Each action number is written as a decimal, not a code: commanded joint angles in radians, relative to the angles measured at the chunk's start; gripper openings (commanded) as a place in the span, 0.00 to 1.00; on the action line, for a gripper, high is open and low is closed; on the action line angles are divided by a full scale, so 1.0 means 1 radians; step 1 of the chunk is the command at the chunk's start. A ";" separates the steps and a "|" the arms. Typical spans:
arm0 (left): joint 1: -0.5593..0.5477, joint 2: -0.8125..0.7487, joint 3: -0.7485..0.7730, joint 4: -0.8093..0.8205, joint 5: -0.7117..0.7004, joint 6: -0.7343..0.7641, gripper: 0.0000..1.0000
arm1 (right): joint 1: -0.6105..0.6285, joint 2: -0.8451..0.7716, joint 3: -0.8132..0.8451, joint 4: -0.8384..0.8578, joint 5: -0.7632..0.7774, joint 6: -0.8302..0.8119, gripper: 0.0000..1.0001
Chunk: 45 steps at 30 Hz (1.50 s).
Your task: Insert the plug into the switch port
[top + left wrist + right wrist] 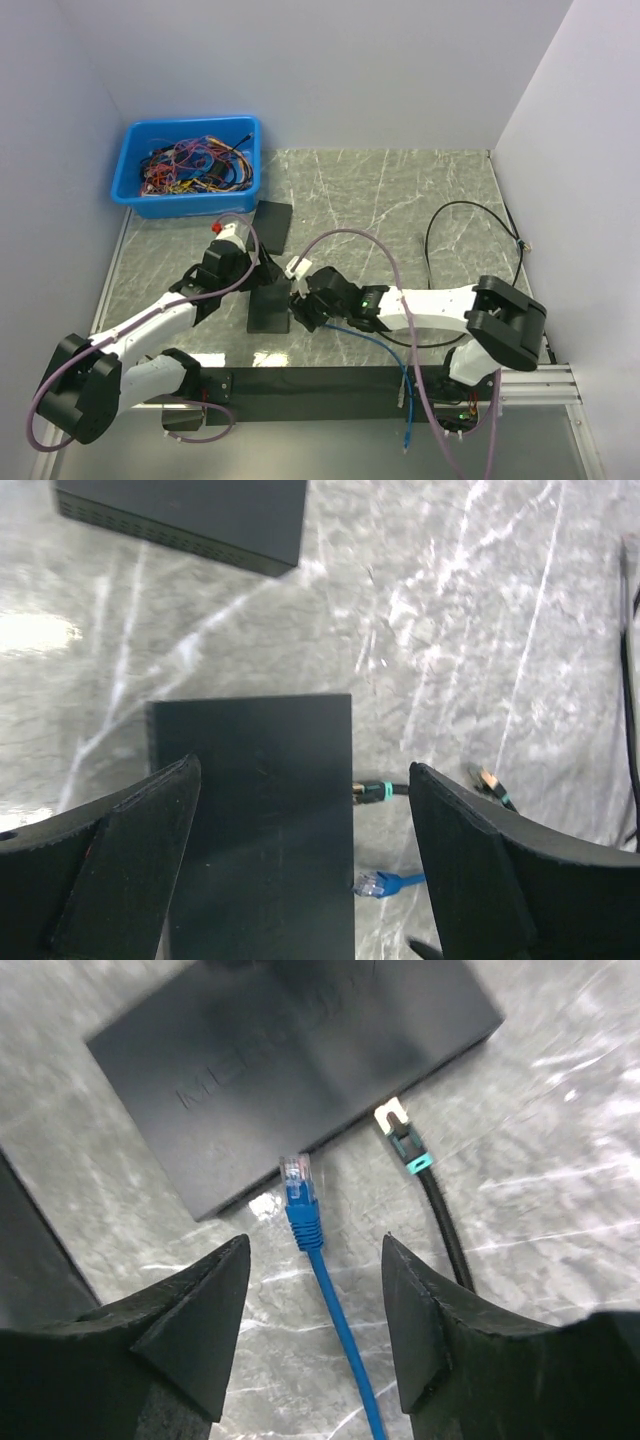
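Observation:
The switch (250, 820) is a flat black box lying on the marble table. My left gripper (300, 865) hangs open over it, one finger above its top and the other out past its port side. The blue plug (298, 1195) lies loose on the table with its clear tip right at the switch's (290, 1070) side face. Its blue cable runs back between the fingers of my open right gripper (315, 1300), which touch nothing. A black plug with a teal band (402, 1140) meets the same side face further along. Whether either plug sits in a port cannot be told.
A second black box (272, 222) lies behind the switch (270, 300). A blue bin (190, 165) full of tangled wires stands at the back left. A black cable (470, 225) loops across the right side, and a loose gold connector (490, 783) lies near my left gripper's right finger.

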 commanded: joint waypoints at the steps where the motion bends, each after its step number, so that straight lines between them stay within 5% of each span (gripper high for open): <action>1: 0.005 0.002 -0.019 0.086 0.074 0.023 0.91 | 0.007 0.064 0.032 0.013 -0.026 0.009 0.61; 14: 0.005 -0.021 -0.065 0.098 0.071 0.012 0.90 | 0.008 0.150 0.089 0.023 -0.024 0.003 0.50; 19: 0.005 -0.006 -0.068 0.106 0.062 -0.002 0.90 | 0.008 0.173 0.103 0.021 -0.024 0.000 0.21; 25: 0.007 0.039 -0.071 0.130 0.052 -0.020 0.90 | 0.010 0.172 0.101 0.019 -0.033 0.005 0.03; 39: 0.016 -0.021 -0.053 -0.042 -0.136 -0.131 0.91 | 0.020 0.144 0.095 -0.077 0.062 0.055 0.00; 45: 0.027 0.068 -0.045 -0.017 -0.100 -0.154 0.90 | 0.042 0.230 0.172 -0.106 0.043 0.051 0.00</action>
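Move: Close by the switch's right-hand edge, the blue plug lies about 1 cm ahead of the right hand, 2 cm to its left and 4 cm below. The black plug lies some 4 cm beyond the blue one, and the switch's middle is about 3 cm ahead and 8 cm left of the hand. From the left hand the switch's middle is about 5 cm back, 1 cm left and 6 cm down; the blue plug is roughly 7 cm back, 5 cm right. Sinking about 4 cm onto the blue plug, the open right gripper edges slightly left and shuts, pinching the plug at its boot. It keeps that grip while shifting about 1.5 cm right, then partly back left and another centimetre down, its fingers tipping some 10 degrees steeper. The left hand, still open, eases down, then swings about 3 cm left and lower over the switch, turning roughly 10 degrees counter-clockwise. ##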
